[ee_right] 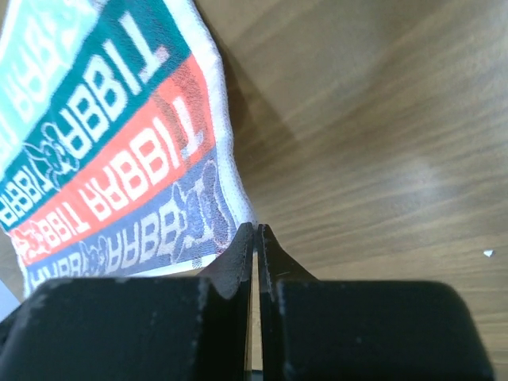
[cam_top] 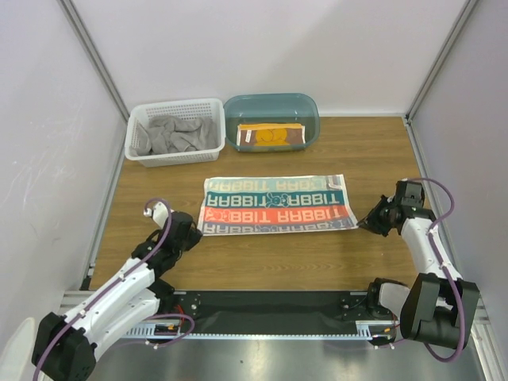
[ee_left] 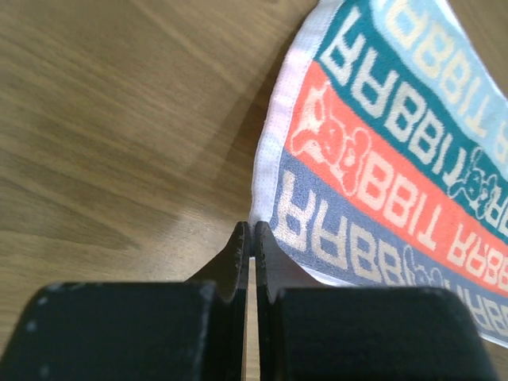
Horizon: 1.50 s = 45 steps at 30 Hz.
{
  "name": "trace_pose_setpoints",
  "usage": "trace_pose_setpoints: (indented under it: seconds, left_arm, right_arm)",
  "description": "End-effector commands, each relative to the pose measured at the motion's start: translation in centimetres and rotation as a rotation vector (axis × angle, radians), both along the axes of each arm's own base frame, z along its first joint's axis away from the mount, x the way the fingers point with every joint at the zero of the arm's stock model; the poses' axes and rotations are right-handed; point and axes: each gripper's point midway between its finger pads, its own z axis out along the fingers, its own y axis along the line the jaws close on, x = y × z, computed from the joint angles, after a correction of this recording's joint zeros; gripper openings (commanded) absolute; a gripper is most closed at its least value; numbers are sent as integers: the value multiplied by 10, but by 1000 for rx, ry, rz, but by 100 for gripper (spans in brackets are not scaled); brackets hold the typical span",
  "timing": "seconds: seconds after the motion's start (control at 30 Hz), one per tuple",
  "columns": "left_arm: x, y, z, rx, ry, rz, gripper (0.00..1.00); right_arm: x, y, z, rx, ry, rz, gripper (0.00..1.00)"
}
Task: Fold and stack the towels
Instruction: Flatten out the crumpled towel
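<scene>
The white towel with red, teal and blue printed lettering point(cam_top: 276, 205) lies spread flat in the middle of the wooden table. My left gripper point(cam_top: 194, 232) sits at its near left corner. In the left wrist view the jaws point(ee_left: 252, 226) are shut, with the towel's white corner point(ee_left: 266, 194) pinched at their tips. My right gripper point(cam_top: 363, 225) is at the near right corner, likewise shut point(ee_right: 256, 228) on that corner of the towel point(ee_right: 111, 143). A crumpled grey towel point(cam_top: 176, 133) lies in the basket. A folded brown towel with orange print point(cam_top: 272, 135) lies in the tub.
The white lattice basket point(cam_top: 175, 104) stands at the back left, and the teal oval tub point(cam_top: 309, 111) is right beside it. White walls with metal posts close in the table on three sides. Bare wood lies on both sides of the spread towel.
</scene>
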Motion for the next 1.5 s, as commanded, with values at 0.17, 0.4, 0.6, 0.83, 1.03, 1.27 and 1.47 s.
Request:
trace_pose_setpoints:
  seconds: [0.17, 0.4, 0.6, 0.83, 1.03, 1.27, 1.47]
  left_arm:
    - [15, 15, 41, 138, -111, -22, 0]
    - [26, 9, 65, 178, -197, -102, 0]
    - [34, -6, 80, 194, -251, -218, 0]
    - [48, -39, 102, 196, -341, -399, 0]
    - [54, -64, 104, 204, -349, -515, 0]
    - [48, -53, 100, 187, -317, -429, 0]
    - [30, -44, 87, 154, -281, -408, 0]
  right_arm:
    - [-13, 11, -17, 26, 102, 44, 0]
    - [-11, 36, -30, 2, 142, 171, 0]
    - [9, 53, -10, -66, 46, 254, 0]
    - [32, 62, 23, -98, -80, 282, 0]
    - [37, 63, 23, -103, -84, 294, 0]
    - [17, 47, 5, -138, 76, 245, 0]
    - [-3, 42, -1, -53, 212, 200, 52]
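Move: Both hands already pinch the striped towel's near corners just above the table. The towel's middle lies about 9 cm ahead and 23 cm right of the left hand, some 4 cm lower; from the right hand it is about 7 cm ahead, 24 cm left and 6 cm down. Beyond it, the teal bin is roughly 34 cm ahead and 23 cm right of the left hand, the white basket 32 cm ahead and 8 cm left of that hand. Left hand lifts its towel corner about 9 cm, also rightwards; right hand shifts leftward, then releases its corner. ##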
